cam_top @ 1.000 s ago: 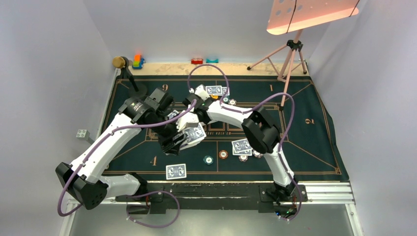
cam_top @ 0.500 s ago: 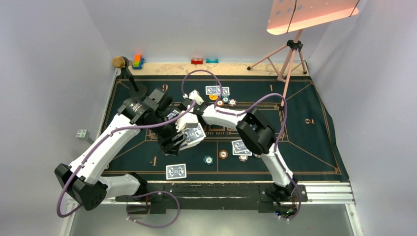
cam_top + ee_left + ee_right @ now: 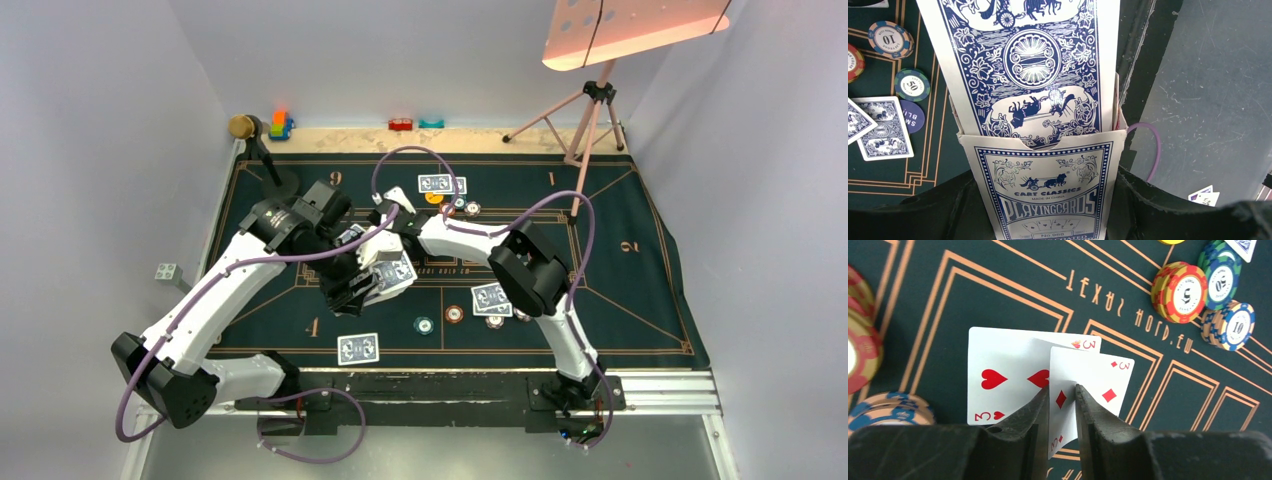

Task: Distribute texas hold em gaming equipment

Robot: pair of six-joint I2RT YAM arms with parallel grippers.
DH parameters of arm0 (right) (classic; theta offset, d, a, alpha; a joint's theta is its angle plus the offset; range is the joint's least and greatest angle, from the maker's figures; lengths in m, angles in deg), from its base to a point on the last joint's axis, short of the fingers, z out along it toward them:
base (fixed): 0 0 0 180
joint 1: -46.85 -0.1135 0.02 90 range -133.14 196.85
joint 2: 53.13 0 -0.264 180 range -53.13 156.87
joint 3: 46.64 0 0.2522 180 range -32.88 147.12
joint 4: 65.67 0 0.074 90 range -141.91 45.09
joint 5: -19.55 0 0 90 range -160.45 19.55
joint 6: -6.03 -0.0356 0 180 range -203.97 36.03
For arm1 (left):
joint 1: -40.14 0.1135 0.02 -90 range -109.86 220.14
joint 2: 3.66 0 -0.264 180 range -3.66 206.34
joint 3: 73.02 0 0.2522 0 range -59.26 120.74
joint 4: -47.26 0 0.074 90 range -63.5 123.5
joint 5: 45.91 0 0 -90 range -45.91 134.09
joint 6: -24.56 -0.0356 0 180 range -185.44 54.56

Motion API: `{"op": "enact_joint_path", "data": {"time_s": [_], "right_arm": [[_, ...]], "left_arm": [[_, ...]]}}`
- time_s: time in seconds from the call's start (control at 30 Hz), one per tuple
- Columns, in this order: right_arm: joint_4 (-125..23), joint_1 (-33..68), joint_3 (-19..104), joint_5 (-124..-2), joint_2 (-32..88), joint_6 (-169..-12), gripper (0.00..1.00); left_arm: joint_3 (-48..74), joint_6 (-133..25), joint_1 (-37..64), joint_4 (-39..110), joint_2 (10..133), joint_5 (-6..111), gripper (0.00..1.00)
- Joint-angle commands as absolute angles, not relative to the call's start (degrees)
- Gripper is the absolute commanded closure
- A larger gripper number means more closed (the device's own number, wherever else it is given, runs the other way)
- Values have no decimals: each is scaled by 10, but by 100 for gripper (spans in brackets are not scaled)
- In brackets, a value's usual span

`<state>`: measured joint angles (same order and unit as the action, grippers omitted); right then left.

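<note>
My left gripper (image 3: 1045, 205) is shut on a blue-and-white playing-card box (image 3: 1043, 185), and blue-backed cards (image 3: 1028, 65) stick out of its open top. From above, the box (image 3: 393, 273) hangs over the mat's middle. My right gripper (image 3: 1063, 400) is just above the mat with its jaws a little apart. Two face-up cards lie under it: the three of hearts (image 3: 998, 370) and, overlapping it, the three of diamonds (image 3: 1098, 375), which shows in the gap. From above, the right gripper (image 3: 392, 212) is in front of a face-down pair (image 3: 441, 185). Chip stacks (image 3: 1182, 292) (image 3: 1233, 326) sit nearby.
Other face-down pairs lie at the near left (image 3: 358, 348) and near centre (image 3: 491, 298), with chips (image 3: 424, 325) (image 3: 454, 314) between them. A stand (image 3: 268, 165) is at the mat's far left corner, toy blocks (image 3: 280, 124) are at the back edge, and a tripod (image 3: 590, 120) is at the far right.
The right gripper's jaws have parted over the two face-up cards, and its wrist has shifted slightly left. The left arm with the card box has stayed put.
</note>
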<state>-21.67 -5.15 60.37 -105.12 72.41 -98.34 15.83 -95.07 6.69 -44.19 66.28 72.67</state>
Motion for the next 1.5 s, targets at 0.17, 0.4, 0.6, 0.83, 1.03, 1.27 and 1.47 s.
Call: {"op": "enact_joint_path", "data": {"time_s": [0.17, 0.4, 0.6, 0.83, 1.03, 1.27, 1.47], "right_arm": [[-225, -55, 593, -964, 695, -996, 41], [-226, -53, 579, -962, 670, -1002, 35], [-220, -49, 581, -966, 643, -1023, 46], [-186, -28, 606, -970, 626, -1047, 50], [-182, 18, 575, -876, 518, -1084, 38], [-188, 89, 518, -716, 366, -1108, 22], [-275, 120, 420, -489, 252, -1155, 12]], "left_arm": [[155, -958, 66, -433, 650, 729, 100], [153, -953, 66, -426, 650, 731, 100], [149, -951, 66, -424, 650, 734, 100], [147, -951, 66, -422, 650, 734, 100], [148, -953, 66, -418, 656, 734, 100], [152, -953, 66, -409, 667, 729, 100], [159, -949, 67, -397, 678, 719, 100]]}}
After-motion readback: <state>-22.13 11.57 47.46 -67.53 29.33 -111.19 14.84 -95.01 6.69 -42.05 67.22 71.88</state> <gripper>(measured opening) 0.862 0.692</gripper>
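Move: Under the right fingers, about 1 cm below, sits the three of diamonds, still buckled up between the tips. The three of hearts lies level with it, some 4 cm to its left and partly under it; the blue 10 chips are about 10 cm left and 5 cm back, the orange chips farther out some 9 cm ahead and 4 cm right. From the left hand, the three of diamonds is roughly 22 cm ahead, 15 cm right and 18 cm below. Spreading its already slightly parted fingers, the right hand lets go of the three of diamonds, working low over it a couple of centimetres left and back, with a slight re-closing midway. It then climbs quickly to about 23 cm above its start, swinging rightward away from the cards and drawing back a little at the top, left side rolling up some 50 degrees as the fingers open nearly full. ##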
